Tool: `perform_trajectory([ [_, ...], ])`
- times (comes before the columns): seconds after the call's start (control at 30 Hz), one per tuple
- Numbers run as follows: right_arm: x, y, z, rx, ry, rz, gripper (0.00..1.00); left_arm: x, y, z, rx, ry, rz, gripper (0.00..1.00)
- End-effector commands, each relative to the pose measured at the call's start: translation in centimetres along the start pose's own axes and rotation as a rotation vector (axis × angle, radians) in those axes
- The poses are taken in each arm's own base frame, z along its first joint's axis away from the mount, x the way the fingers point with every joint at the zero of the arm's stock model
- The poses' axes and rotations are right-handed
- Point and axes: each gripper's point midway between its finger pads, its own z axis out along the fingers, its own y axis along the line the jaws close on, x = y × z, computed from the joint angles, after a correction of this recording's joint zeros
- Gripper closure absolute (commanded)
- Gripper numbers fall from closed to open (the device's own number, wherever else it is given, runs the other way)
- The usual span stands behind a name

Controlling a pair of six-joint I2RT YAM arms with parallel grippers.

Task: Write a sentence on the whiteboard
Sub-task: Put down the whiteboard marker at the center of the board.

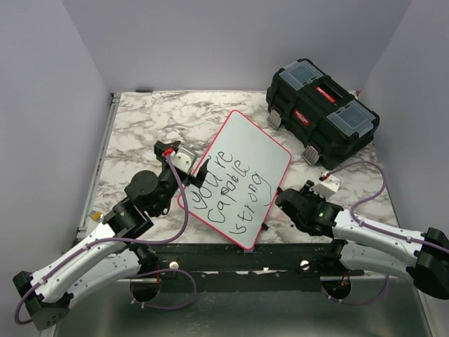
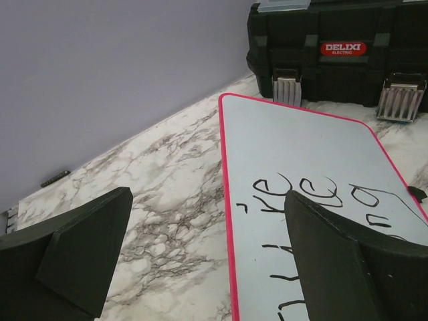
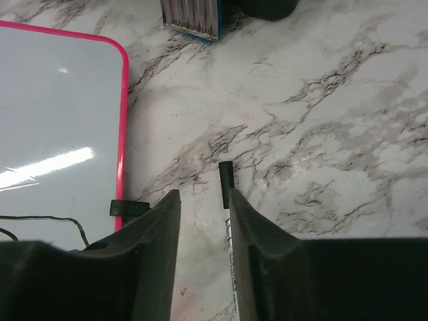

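Observation:
The whiteboard (image 1: 245,151) lies tilted on the marble table, pink-rimmed, with the sentence (image 1: 230,191) in three black handwritten lines. My left gripper (image 1: 193,167) hovers over its left edge, wide open and empty; in the left wrist view (image 2: 207,197) the pink rim runs between the fingers, and one finger hides part of the sentence (image 2: 321,190). My right gripper (image 1: 284,201) sits low at the board's lower right corner. Its jaws (image 3: 204,194) stand slightly apart, empty, above a marker (image 3: 227,179) with a black cap, which lies on the table.
A black toolbox (image 1: 321,112) stands at the back right, its metal latches facing the board (image 2: 287,90). A small black clip (image 3: 127,208) sits on the board's rim beside the right gripper. Grey walls enclose the table.

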Motion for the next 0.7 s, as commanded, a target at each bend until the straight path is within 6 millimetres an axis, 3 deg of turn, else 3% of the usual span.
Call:
perform_trajectory([
  [0.0,-0.9,-0.2,0.3,0.018,-0.056,0.069,0.60,-0.5,1.1,-0.2,-0.060,-0.023,-0.023,0.01],
  [0.2,-1.0,-0.1,0.3,0.015,-0.054,0.066,0.55,-0.4,1.3,-0.3,-0.068,-0.019,-0.016,0.02],
  [0.3,-1.2,0.1,0.1,0.006,-0.050,0.065,0.48,-0.4,1.5,-0.3,-0.077,-0.014,-0.014,0.02],
  [0.6,-4.0,2.3,-1.1,-0.076,-0.055,0.031,0.02,-0.4,2.6,-0.2,-0.141,0.004,-0.020,0.01],
  [0.67,-5.0,3.0,-1.6,-0.096,-0.058,0.015,0.00,-0.3,3.2,-0.3,-0.171,0.011,-0.020,0.02],
])
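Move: The marker already lies on the bare table between the right hand's partly opened fingertips, its middle about 1 cm to their right and 1 cm below. The clip on the board's edge is roughly 7 cm to that hand's left and 5 ahead; the whiteboard's middle is some 25 cm left and 10 ahead, the toolbox 30 ahead and 9 right. From the left hand, the marker is about 42 cm right, 3 back and 23 below. The right fingers let the marker go entirely, spreading from about a third open to fully open on either side of it. The hand stays over the marker while they part, then begins to rise straight up off it, about 2 cm by the end, still pointing forward, down and a little to the right. ##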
